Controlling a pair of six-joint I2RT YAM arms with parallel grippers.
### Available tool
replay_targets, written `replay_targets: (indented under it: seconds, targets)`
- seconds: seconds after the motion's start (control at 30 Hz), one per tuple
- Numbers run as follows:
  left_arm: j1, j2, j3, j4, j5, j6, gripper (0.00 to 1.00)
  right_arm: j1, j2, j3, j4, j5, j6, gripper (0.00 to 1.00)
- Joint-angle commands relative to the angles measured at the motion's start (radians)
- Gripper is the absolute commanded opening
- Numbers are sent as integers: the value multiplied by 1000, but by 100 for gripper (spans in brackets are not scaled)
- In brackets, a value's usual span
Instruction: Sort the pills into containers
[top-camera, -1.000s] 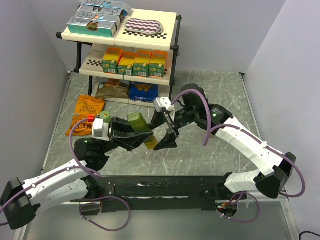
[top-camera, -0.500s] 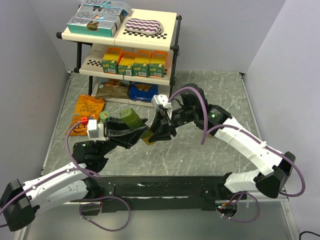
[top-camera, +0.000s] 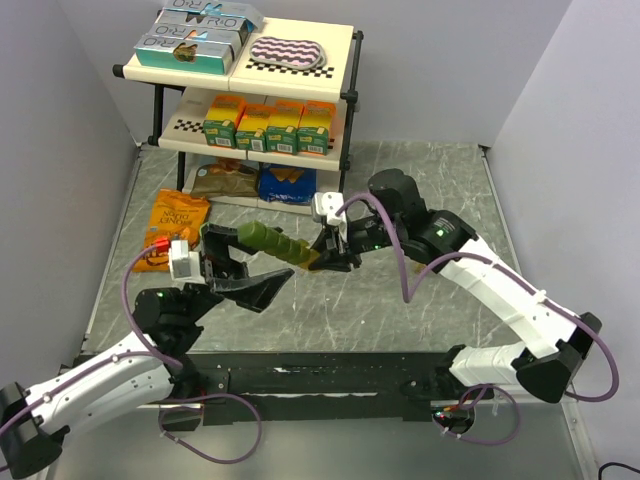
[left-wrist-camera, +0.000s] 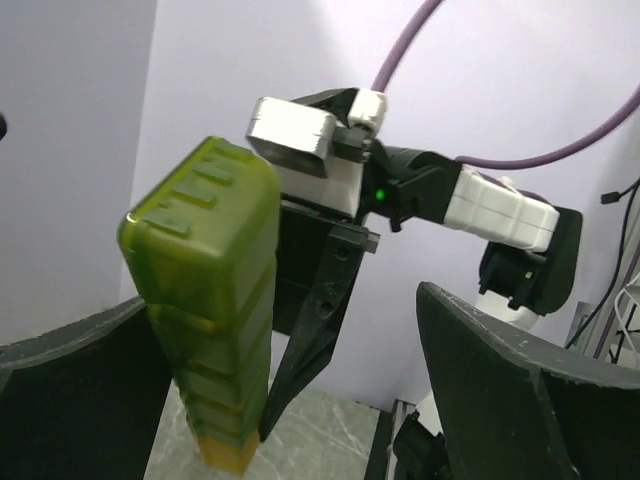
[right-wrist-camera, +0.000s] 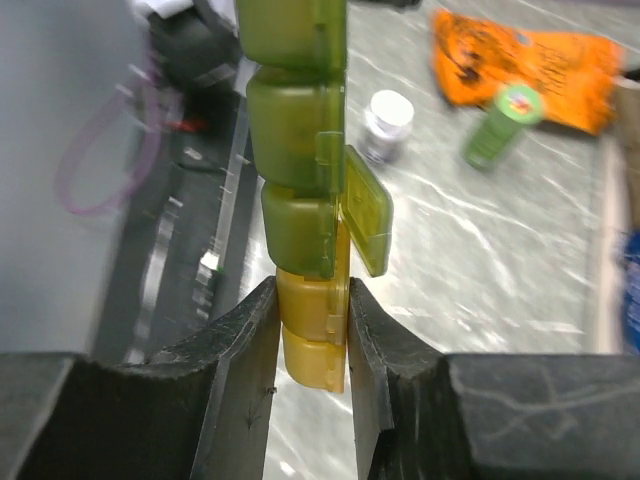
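Observation:
The containers (top-camera: 272, 243) are one green-to-yellow strip held in the air above the table. My right gripper (top-camera: 324, 258) is shut on its yellow end (right-wrist-camera: 312, 325). One green lid (right-wrist-camera: 366, 210) stands ajar. My left gripper (top-camera: 245, 273) is open, and its fingers (top-camera: 262, 290) straddle the dark green end without touching it. In the left wrist view the containers (left-wrist-camera: 205, 300) hang nearer the left finger (left-wrist-camera: 70, 400), with my left gripper (left-wrist-camera: 290, 310) spread wide. No pills are in view.
A white-capped bottle (right-wrist-camera: 387, 120) and a green bottle (right-wrist-camera: 500, 125) stand on the marble table (top-camera: 400, 300) next to an orange snack bag (top-camera: 178, 215). A three-tier shelf (top-camera: 335, 95) with boxes stands at the back, with snack bags (top-camera: 287, 183) on its bottom tier.
My right gripper shut on the strip's yellow end. My left gripper then opened, let go of the green end and drew back to the left. The strip now lies flatter.

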Motion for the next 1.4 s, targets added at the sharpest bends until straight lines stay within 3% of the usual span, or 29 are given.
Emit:
replay_targets:
  seconds: [0.0, 0.27, 0.57, 0.7, 0.8, 0.97, 1.13, 1.37]
  targets:
    - [-4, -66, 67, -225, -69, 4, 100, -1, -61, 44, -79, 172, -148, 12]
    - [-4, -106, 159, -572, -287, -80, 99, 17, -96, 6, -128, 341, -286, 11]
    - [-4, -144, 277, -844, -359, -86, 99, 31, -121, -34, -131, 465, -354, 10]
    - [-4, -153, 358, -1029, -471, -173, 99, 31, -132, -68, -128, 513, -389, 9]
    - [-4, -146, 410, -1115, -471, -235, 99, 34, -142, -98, -126, 545, -415, 9]
    - [-2, -87, 498, -1213, -388, -307, 99, 40, -156, -132, -126, 582, -453, 9]
    - [62, 100, 619, -1417, -243, -382, 99, 48, -168, -135, -148, 602, -487, 9]
    - [345, 259, 601, -1298, 350, -353, 99, 69, -193, -149, -205, 590, -554, 9]
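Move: Just off the left hand's wide-open fingers, the pill organizer's middle lies about 4 cm ahead, 3 cm right and 3 cm below; from the right hand, which holds its yellow end, it is some 5 cm left, 2 cm ahead and 4 cm above. The white bottle stands roughly 17 cm left of the left hand, 7 cm ahead and 38 cm below, the green can 17 cm left, 20 cm ahead and 37 cm below. Drawing the pill organizer clear of the left fingers, the right hand keeps its grip on the yellow end and goes about 8 cm right, with some 5 cm forward and down, turning it some 40 degrees towards level. The left hand, still wide open, goes forward and down, swings out left and back right, and tips down some 60 degrees, ending above the green end. ##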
